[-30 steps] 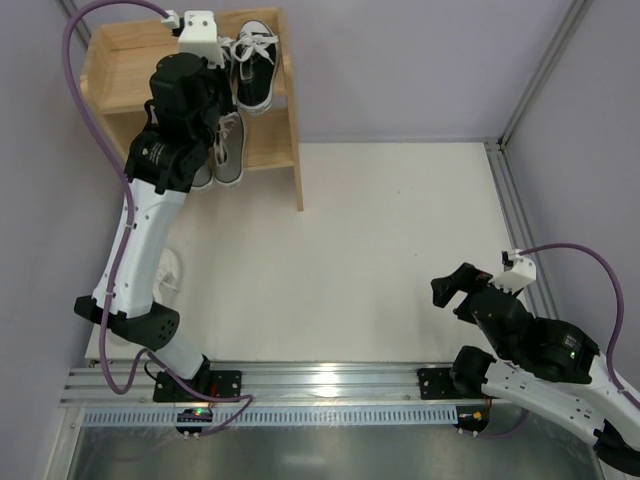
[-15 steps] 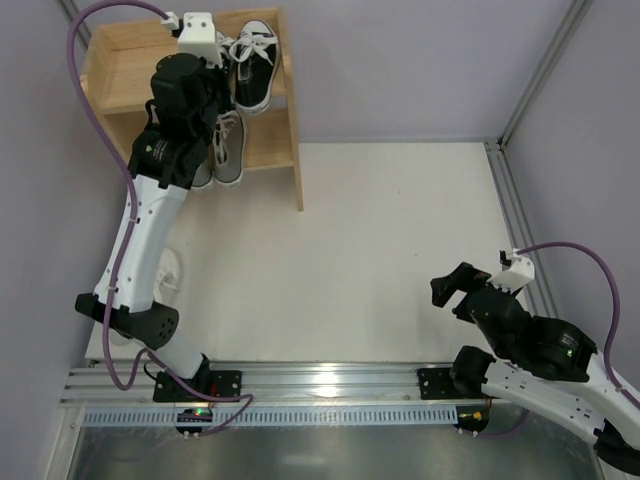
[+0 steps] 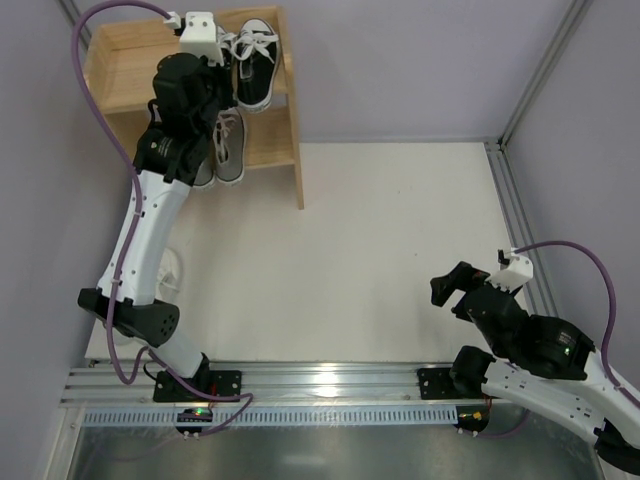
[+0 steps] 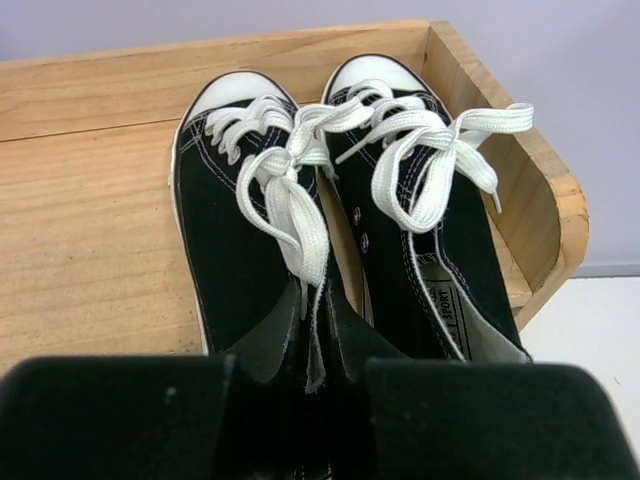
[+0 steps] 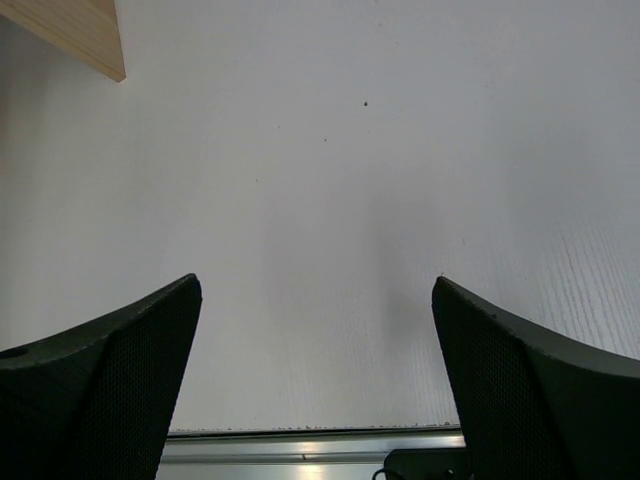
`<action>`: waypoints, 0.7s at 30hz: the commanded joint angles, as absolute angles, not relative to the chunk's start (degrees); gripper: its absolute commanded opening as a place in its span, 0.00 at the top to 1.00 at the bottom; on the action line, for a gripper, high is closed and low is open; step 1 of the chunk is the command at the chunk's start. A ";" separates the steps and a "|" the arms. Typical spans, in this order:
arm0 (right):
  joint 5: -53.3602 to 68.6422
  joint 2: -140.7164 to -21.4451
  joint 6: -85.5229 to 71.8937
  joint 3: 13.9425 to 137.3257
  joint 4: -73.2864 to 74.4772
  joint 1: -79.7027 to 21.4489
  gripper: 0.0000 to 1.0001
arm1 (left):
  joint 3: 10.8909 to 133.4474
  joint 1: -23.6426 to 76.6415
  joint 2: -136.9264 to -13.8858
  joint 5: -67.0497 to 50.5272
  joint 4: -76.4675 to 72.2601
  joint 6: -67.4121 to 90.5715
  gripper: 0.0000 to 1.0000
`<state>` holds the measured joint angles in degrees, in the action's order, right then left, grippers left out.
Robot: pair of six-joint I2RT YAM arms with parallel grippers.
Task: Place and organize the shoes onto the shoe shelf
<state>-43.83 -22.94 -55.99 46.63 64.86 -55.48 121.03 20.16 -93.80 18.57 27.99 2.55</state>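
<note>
The wooden shoe shelf stands at the far left. A pair of black canvas sneakers with white toe caps sits at the right end of its top tier. My left gripper is at their heels, shut on the left shoe. Grey sneakers sit on the lower tier, partly hidden by my left arm. One white sneaker lies on the table under that arm. My right gripper is open and empty over the table.
The shelf's right side panel is close beside the right black shoe. A metal rail runs along the near edge, and a frame bar lines the right side. The shelf's corner shows in the right wrist view.
My left arm has reached slightly farther over the shelf, and the black shoes have shifted a little toward the back. The right arm has not moved.
</note>
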 commanded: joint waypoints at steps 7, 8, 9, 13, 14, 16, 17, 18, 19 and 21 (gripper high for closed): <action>-45.53 -24.52 -54.93 46.76 63.63 -55.37 0.03 | 118.21 19.07 -95.36 12.91 22.85 3.16 0.87; -45.44 -24.43 -54.93 46.76 63.63 -55.37 0.03 | 118.21 19.07 -95.10 13.88 22.94 3.51 0.64; -45.53 -24.26 -54.93 46.67 63.63 -55.37 0.03 | 118.21 19.16 -94.84 15.45 23.11 3.60 0.54; -45.27 -24.43 -54.58 46.50 63.11 -55.37 0.03 | 118.47 19.16 -92.12 20.28 22.77 4.57 0.27; -45.26 -24.61 -54.58 46.49 62.93 -55.37 0.03 | 119.00 19.07 -91.67 21.26 22.68 4.57 0.23; -44.83 -24.61 -54.49 46.23 62.49 -55.37 0.03 | 119.70 19.07 -89.92 23.89 22.59 4.66 0.19; -44.91 -24.70 -54.41 46.14 62.40 -55.37 0.03 | 120.14 19.16 -89.39 24.95 22.50 4.83 0.17; -44.83 -24.70 -54.40 46.06 62.23 -55.37 0.03 | 120.93 19.16 -88.60 25.74 22.41 4.83 0.16; -44.48 -24.78 -54.23 45.88 61.79 -55.28 0.03 | 121.20 19.07 -88.07 26.62 22.15 4.75 0.15; -44.30 -24.96 -53.97 45.79 61.44 -55.37 0.03 | 121.29 19.07 -85.44 28.73 21.80 4.75 0.13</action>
<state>-43.81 -24.03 -55.27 46.33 63.79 -55.46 118.45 19.22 -91.37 23.70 24.93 4.25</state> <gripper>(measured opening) 0.973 0.861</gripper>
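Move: The left hand has the left black shoe pinched near its ankle opening, toe pointing forward on the top shelf; its middle lies about 4 cm ahead, 1 cm left and 2 cm below. The right black shoe stands about 9 cm to the hand's right, 4 cm ahead and 2 cm lower. The grey shoes are some 22 cm below, 2 cm ahead and 2 cm left. From the idle right hand, the left black shoe is roughly 35 cm ahead, 52 cm left and 26 cm up. The left fingers let go of the left black shoe on the top shelf, opening from almost shut to nearly full width after a slight nudge forward and dip of about 1 cm. The open hand then swings left about 3 cm, rising some 2 cm and easing back, while turning slightly counter-clockwise. ##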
